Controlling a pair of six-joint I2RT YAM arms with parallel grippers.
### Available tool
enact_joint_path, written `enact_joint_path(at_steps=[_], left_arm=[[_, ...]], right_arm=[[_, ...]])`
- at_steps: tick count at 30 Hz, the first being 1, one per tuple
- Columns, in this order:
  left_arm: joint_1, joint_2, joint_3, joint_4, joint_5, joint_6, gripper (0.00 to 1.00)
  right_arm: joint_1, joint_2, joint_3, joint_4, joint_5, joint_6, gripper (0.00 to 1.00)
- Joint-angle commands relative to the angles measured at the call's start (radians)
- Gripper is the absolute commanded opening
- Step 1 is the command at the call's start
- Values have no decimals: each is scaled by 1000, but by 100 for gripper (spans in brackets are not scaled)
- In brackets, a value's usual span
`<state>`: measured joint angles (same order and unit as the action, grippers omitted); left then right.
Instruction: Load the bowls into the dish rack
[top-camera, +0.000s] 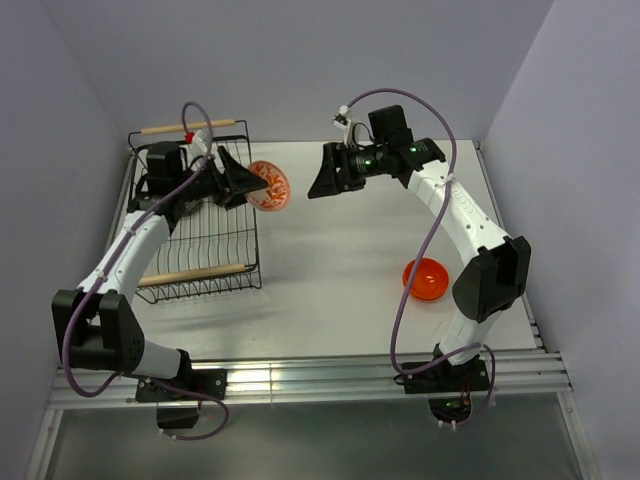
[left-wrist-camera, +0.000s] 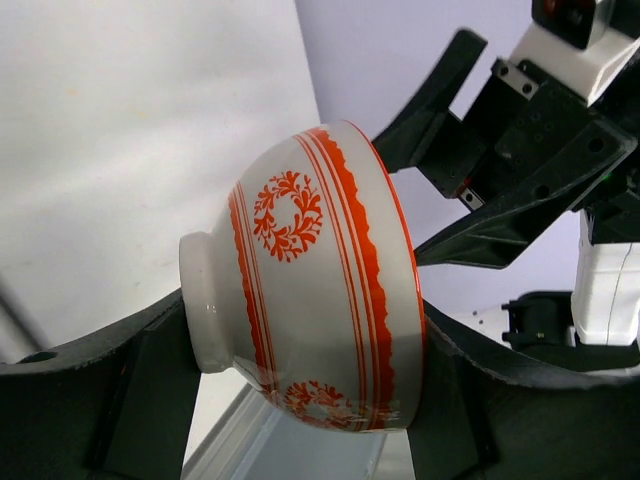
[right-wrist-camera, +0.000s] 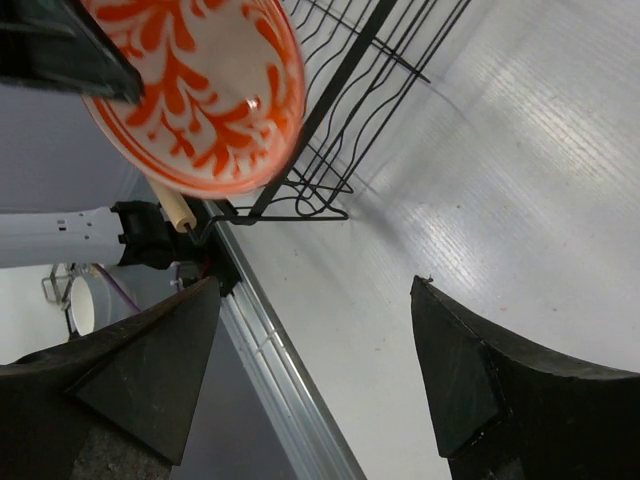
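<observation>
My left gripper (top-camera: 243, 181) is shut on the red-and-white patterned bowl (top-camera: 269, 187), holding it on its side above the right edge of the black wire dish rack (top-camera: 205, 232). In the left wrist view the bowl (left-wrist-camera: 310, 280) fills the gap between my fingers (left-wrist-camera: 135, 365). My right gripper (top-camera: 318, 182) is open and empty, just right of that bowl and facing it. Its wrist view shows the bowl's inside (right-wrist-camera: 200, 95) and the rack (right-wrist-camera: 345, 95). A plain orange bowl (top-camera: 425, 278) sits on the table beside the right arm. The tan and grey bowls are out of view.
The rack stands at the table's left side, with wooden rod handles at its far end (top-camera: 187, 126) and near end (top-camera: 195, 274). Grey walls enclose the table on three sides. The right gripper's black fingers (left-wrist-camera: 470, 140) show close behind the bowl in the left wrist view.
</observation>
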<state>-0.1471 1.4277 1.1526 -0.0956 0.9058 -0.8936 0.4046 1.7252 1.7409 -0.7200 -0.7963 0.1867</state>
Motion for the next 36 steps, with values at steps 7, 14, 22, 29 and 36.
enact_joint_path(at_steps=[7,14,22,29,36], left_arm=[[289,-59,255,-343,88,342,0],[435,37,484,-719,-79,793,0],[440,88,568,-854,-417,1122,0],[437,134,553,-875,-577,1231,0],[383,155,477,-833,-786,1285,0]], right_arm=[[-85,-49,25,-1,-26,-3,85],[-92,-52,2,2,-17,-10,85],[-90,-41,2,-9,-3,-23,85],[-90,-27,-1,-9,6,-24,85],[-90,-13,-3,-29,26,-44,86]])
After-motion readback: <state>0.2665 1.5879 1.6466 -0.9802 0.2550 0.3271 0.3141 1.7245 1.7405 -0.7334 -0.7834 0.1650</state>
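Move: Over the rack's right rim, which runs about 4 cm to its left and some 13 cm below, the left hand already holds the white-and-red bowl. Its goal, the free left end of the dish rack, lies roughly 31 cm left, 10 cm ahead and 21 cm below. Just short of that, the dark bowl sits about 25 cm left and 12 cm ahead; the pink bowl about 14 cm left and 16 cm ahead. From the right hand the free spot is some 43 cm left, 10 cm ahead and 21 cm below. Sweeping left some 28 cm with a slight forward drift, the left hand carries the pinched bowl across the rack past the pink and dark bowls, arching up about 5 cm before sinking some 11 cm towards the free left end. The wrist rolls roughly 65 degrees, swinging the fingers from pointing right to forward-and-down. The right hand, open and empty, backs off about 4 cm right and forward. ##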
